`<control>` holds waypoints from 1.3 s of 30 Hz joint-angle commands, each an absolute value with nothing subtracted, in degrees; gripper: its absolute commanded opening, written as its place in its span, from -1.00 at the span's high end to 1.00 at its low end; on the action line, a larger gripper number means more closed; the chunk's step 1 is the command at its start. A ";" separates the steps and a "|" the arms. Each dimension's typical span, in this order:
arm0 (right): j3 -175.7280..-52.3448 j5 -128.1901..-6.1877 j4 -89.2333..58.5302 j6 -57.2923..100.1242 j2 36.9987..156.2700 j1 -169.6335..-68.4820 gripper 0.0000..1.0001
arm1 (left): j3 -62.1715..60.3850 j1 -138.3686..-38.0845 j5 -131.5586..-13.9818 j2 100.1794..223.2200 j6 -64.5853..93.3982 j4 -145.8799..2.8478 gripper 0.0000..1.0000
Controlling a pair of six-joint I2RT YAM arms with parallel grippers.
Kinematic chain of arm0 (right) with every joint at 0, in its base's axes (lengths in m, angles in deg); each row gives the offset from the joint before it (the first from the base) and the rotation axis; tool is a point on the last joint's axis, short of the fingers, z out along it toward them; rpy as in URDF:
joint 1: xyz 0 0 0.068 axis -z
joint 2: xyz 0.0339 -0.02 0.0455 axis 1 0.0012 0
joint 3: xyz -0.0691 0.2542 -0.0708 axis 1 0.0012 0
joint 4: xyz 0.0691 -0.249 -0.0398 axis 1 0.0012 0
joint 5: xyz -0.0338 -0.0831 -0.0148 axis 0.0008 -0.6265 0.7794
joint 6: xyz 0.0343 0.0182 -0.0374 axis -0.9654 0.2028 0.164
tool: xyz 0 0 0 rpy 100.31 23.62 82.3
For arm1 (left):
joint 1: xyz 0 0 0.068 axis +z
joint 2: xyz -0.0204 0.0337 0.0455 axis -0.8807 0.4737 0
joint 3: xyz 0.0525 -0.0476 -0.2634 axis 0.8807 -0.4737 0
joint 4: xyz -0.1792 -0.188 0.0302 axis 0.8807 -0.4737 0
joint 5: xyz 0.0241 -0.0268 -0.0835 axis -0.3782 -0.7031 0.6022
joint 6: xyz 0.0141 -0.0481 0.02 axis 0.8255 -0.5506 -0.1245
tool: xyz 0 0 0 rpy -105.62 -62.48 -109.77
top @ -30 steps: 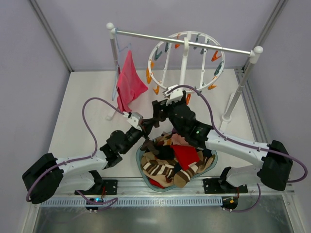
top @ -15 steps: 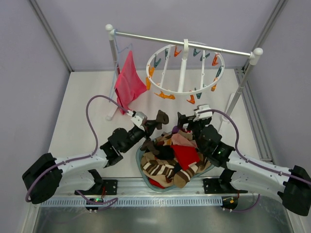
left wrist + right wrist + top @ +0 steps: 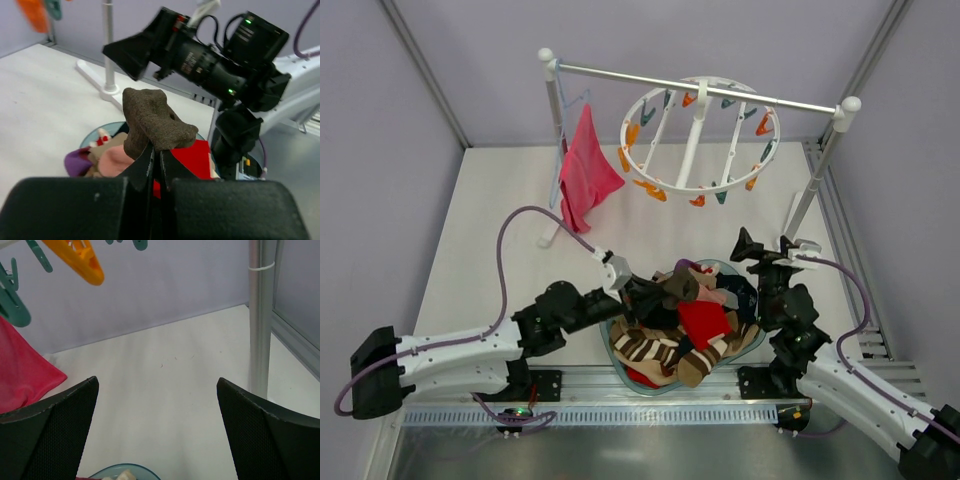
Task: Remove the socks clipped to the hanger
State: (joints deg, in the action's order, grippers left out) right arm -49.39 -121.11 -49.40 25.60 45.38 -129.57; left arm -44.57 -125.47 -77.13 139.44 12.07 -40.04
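The hanger [image 3: 642,108], a white ring with orange and teal clips, hangs from the metal rail; only clips show on it. My left gripper [image 3: 660,292] is shut on a dark brown sock [image 3: 682,284] and holds it over the basin's pile of socks [image 3: 670,345]. In the left wrist view the sock [image 3: 152,122] stands bunched above the closed gripper [image 3: 156,150]. My right gripper [image 3: 766,250] is open and empty at the basin's right rim, below the hanger. Its fingers [image 3: 60,425] frame bare table, with one orange clip [image 3: 80,260] overhead.
A teal basin [image 3: 756,345] holds red, striped, pink and brown socks near the arms' bases. A pink cloth [image 3: 585,170] hangs at the rail's left end. The rail's right post [image 3: 815,185] stands close to my right arm. Its pole [image 3: 261,315] is near the right finger.
The right arm has drawn back from the hanger to the basin's right side, staying open. The left gripper has carried the brown sock over the basin. The hanger has swung.
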 commanded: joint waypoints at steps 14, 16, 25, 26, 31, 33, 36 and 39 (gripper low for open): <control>-46.76 -122.99 -53.04 22.34 39.73 -128.60 -0.99 | -40.90 -137.75 -100.37 167.84 12.28 -39.08 1.00; -46.31 -122.99 -53.04 22.25 38.94 -128.52 -0.99 | -39.50 -138.28 -100.28 168.38 12.27 -41.01 1.00; -46.31 -122.73 -52.16 22.08 38.23 -128.51 -0.99 | -38.43 -142.85 -104.58 162.15 13.50 -47.95 -0.25; -46.40 -122.73 -52.16 21.99 38.23 -128.51 -0.99 | -38.61 -143.11 -105.80 161.27 13.42 -49.00 -0.58; -46.31 -122.55 -51.63 21.81 37.79 -128.43 -0.99 | -38.26 -143.99 -110.73 156.88 12.80 -53.66 -0.99; -46.31 -122.47 -51.45 21.81 37.70 -128.51 -0.99 | -38.08 -144.08 -112.31 155.73 12.45 -55.16 -0.99; -46.23 -122.38 -51.45 21.90 37.53 -128.51 -0.99 | -37.30 -144.43 -113.72 153.19 12.28 -58.84 -0.99; -46.22 -122.38 -51.37 21.81 37.53 -128.43 -1.00 | -37.20 -144.87 -114.52 149.15 12.54 -61.58 -0.99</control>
State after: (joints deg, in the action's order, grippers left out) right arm -46.41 -122.05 -49.66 23.35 38.27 -128.69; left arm -39.11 -144.20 -111.34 152.97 12.77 -58.00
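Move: The left hand holds the dark brown sock over the basket. The red sock on the heap, where it is taken, lies about 10 cm to its right, level in reach and some 18 cm below. The black sock is almost straight below, about 2 cm to the right; the pink sock lies 13 cm right and 5 cm farther out, the purple one 6 cm right and 11 cm out. From the right hand the red sock is some 14 cm left, 12 cm back and 15 cm down. Downward first, and to the right, the left hand lowers the brown sock about 14 cm towards the heap in the basket, fingertips tipping down some 20 degrees. Low over the socks the fingers open wide and let the sock go, then the hand backs off to its left about 5 cm and rises about 3 cm, turning slightly counter-clockwise, fingers open. ##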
